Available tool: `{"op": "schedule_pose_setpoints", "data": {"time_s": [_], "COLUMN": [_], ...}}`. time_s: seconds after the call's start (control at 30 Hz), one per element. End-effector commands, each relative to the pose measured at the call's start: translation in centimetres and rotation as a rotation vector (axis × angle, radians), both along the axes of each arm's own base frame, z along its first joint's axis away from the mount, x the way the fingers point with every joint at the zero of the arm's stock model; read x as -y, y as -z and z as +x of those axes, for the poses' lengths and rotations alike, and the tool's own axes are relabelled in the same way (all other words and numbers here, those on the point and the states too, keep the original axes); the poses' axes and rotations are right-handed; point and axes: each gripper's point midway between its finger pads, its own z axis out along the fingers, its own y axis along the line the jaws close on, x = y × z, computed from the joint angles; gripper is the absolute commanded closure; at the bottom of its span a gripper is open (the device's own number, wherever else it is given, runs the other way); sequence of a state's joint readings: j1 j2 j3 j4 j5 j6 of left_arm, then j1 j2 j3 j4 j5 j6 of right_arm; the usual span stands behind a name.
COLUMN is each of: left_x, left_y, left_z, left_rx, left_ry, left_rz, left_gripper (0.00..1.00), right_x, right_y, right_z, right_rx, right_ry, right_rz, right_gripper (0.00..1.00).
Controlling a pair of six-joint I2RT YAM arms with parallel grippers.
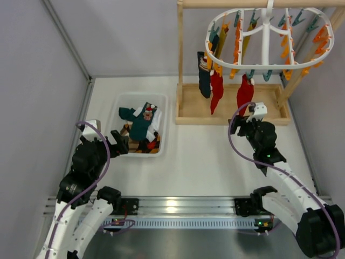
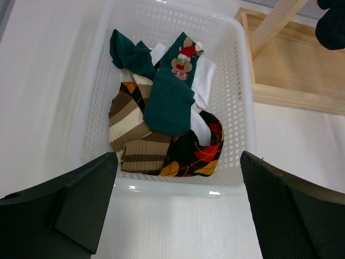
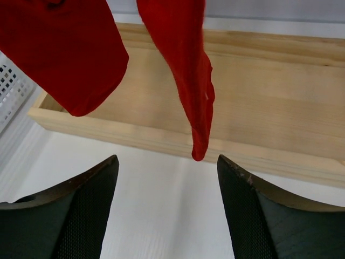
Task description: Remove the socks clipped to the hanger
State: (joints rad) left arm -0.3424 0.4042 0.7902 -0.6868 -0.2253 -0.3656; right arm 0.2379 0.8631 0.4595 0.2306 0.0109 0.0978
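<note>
The white oval hanger (image 1: 268, 38) hangs from a wooden stand, its rim lined with orange and teal pegs. Clipped to its front rim are a dark teal sock (image 1: 204, 75) and two red socks (image 1: 216, 91) (image 1: 245, 93); mustard-yellow socks (image 1: 222, 40) hang further back. My right gripper (image 1: 241, 117) is open and empty just below the right red sock. In the right wrist view that sock's toe (image 3: 186, 75) hangs just ahead of the open gripper (image 3: 167, 178), and the other red sock (image 3: 64, 54) is at the left. My left gripper (image 1: 121, 143) (image 2: 178, 183) is open and empty at the basket's near edge.
A white perforated basket (image 1: 161, 127) (image 2: 237, 97) left of the stand holds several loose socks: dark green (image 2: 167, 102), brown striped (image 2: 132, 135), black argyle (image 2: 197, 151). The wooden stand's tray base (image 1: 232, 110) (image 3: 259, 102) lies under the hanging socks. Grey walls stand left and right.
</note>
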Motion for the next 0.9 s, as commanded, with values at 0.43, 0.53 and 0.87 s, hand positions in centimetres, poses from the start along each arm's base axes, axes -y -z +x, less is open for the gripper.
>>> {"op": "schedule_pose_setpoints", "data": {"time_s": [0.43,0.53,0.87], "left_x": [5.3,7.8,20.9], "left_y": [-10.1,-11.4,-16.0], "left_z": [2.5,4.6,3.3], "left_rx": [0.044,-0.016,0.102], "left_ry": [0.137,0.211,0.253], "left_rz": [-0.266,-0.301,0.000], "left_gripper": [0.01,0.01,0.01], "right_x": [-1.3,-1.8,-7.5], "right_y": [-4.6,-5.1,-3.6], "right_z": [0.6,-0.5,-4.2], "right_rx": [0.286,0.279,0.192], "right_ry": [0.014,0.055,0.049], "right_rz": [0.117,0.128,0.041], "right_gripper": [1.00,1.00,1.00]}}
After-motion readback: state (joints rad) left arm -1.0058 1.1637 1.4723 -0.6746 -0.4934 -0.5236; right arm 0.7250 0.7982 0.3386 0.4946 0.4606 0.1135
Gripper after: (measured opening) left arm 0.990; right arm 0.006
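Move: The red sock hangs right at my right hand: its toe is just ahead of my open fingertips, its middle about 4 cm ahead and 7 cm up. The other red sock is some 8 cm to my right hand's left and 5 cm ahead, the dark sock 12 cm left and 9 cm ahead, both similarly high. From my left hand the aimed-at sock is about 41 cm right, 15 cm ahead, roughly level; the white basket lies 14 cm ahead, 3 cm right, 20 cm below. I ease my right hand about 2 cm forward, shut its fingers on the toe of the red sock and keep the pinch while drawing it left and back, some 6 cm each way, and slightly up. Meanwhile my left hand, fingers staying wide open, lifts about 11 cm while edging forward, then sweeps some 20 cm right towards the sock, turning about 20 degrees clockwise. ##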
